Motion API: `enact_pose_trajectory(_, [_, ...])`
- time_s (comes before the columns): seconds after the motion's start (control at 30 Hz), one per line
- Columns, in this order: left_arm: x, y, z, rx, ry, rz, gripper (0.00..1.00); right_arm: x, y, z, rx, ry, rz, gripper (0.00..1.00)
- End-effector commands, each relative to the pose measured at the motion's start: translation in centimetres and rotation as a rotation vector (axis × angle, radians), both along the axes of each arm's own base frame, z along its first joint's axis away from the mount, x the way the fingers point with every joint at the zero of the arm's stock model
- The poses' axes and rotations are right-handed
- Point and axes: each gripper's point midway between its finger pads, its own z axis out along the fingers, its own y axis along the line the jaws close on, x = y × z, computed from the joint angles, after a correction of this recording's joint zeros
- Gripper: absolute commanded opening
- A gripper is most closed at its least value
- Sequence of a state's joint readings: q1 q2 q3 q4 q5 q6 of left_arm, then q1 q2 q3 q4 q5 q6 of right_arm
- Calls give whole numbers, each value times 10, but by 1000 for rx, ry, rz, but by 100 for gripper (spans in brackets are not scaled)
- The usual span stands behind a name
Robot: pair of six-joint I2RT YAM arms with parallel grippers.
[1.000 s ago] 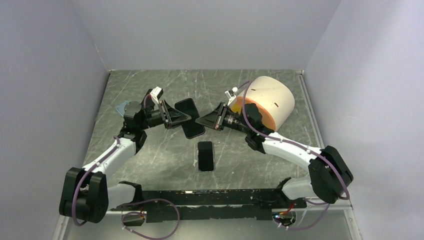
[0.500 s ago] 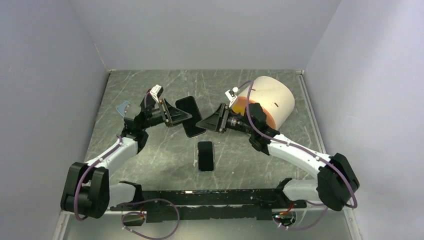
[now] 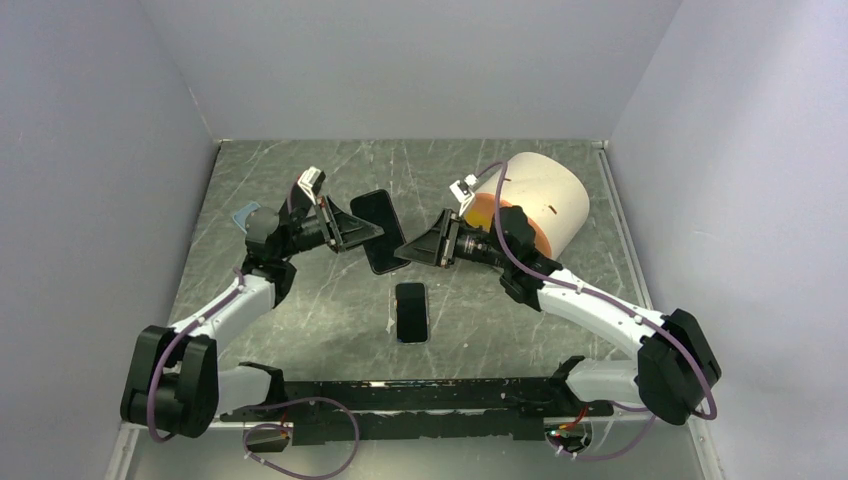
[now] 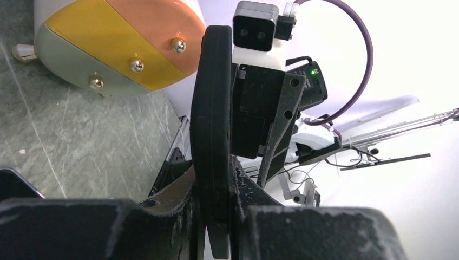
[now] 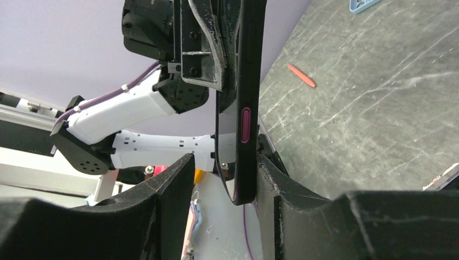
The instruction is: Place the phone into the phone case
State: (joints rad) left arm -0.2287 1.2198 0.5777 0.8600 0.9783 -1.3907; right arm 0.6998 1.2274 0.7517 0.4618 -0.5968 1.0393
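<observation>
A black phone case [image 3: 378, 232] with a pink side button hangs edge-on in the air between the two arms. My left gripper [image 3: 362, 232] is shut on its end; in the left wrist view the case [image 4: 211, 108] stands pinched between the jaws of the left gripper [image 4: 214, 216]. My right gripper [image 3: 407, 246] is open around the case's opposite end [image 5: 246, 81]. One of its fingers [image 5: 270, 184] lies against the case, the other stands apart from it. The black phone [image 3: 411, 312] lies flat on the table below them.
A large cream cylinder [image 3: 535, 200] with an orange and yellow end lies on its side at the back right, behind the right arm. A small light blue piece [image 3: 245, 213] lies by the left arm. A short red stick [image 5: 302, 76] rests on the table.
My right gripper's jaws have opened from their shut hold on the case. The left gripper has kept its grip and shifted slightly.
</observation>
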Motion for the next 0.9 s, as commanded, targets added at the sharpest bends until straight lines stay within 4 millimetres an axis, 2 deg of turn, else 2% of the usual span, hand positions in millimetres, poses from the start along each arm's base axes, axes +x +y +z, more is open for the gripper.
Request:
enact_pose_trajectory(0.0, [6,4,18,34,-128,65,12,-15,3,26,65,-57,76,47])
enact_pose_trajectory(0.1, [7,4,12,92,-135,75,11,-13,4,23,52,-31,70,39])
enact_pose_trajectory(0.2, [8,4,2,186,-125,90,9,-11,4,20,57,20,58,24])
enact_pose_trajectory(0.3, [8,3,-14,315,-131,99,7,-10,4,22,68,45,43,12])
enact_pose_trajectory(0.43, [4,1,-20,341,-125,85,8,-6,3,20,52,46,21,0])
enact_pose_trajectory(0.67, [9,5,-43,412,-33,96,7,1,0,8,-38,65,-34,0])
enact_pose_trajectory(0.77, [6,1,-42,400,-17,53,9,1,-2,3,-57,67,-43,1])
enact_pose_trajectory(0.83, [5,0,-41,402,-2,37,8,1,-4,-2,-75,68,-57,12])
enact_pose_trajectory(0.87, [5,1,-43,419,18,38,7,1,-7,-3,-85,68,-66,26])
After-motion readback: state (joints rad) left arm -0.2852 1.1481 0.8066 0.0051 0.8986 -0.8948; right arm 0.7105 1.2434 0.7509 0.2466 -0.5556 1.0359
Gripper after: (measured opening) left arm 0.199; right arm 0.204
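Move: The left gripper holds the phone in its black case by the left long edge, the phone's middle about 1 cm to its right. From the right gripper, that middle is about 4 cm ahead and 4 cm left, at hand height, its lower right edge already between the open fingers. The other phone lies on the table some 22 cm below, 2 cm back and 2 cm right of the right gripper. The toy cabinet stands roughly 20 cm ahead and 27 cm right of it. Close the half-open right fingers onto the near right edge of the cased phone while the left gripper keeps its pinch. Then lower both hands together towards the table, the right sinking about 5 cm in all and the left some 3 cm, tipping the left fingers down about 20 degrees and the right ones about 10. ##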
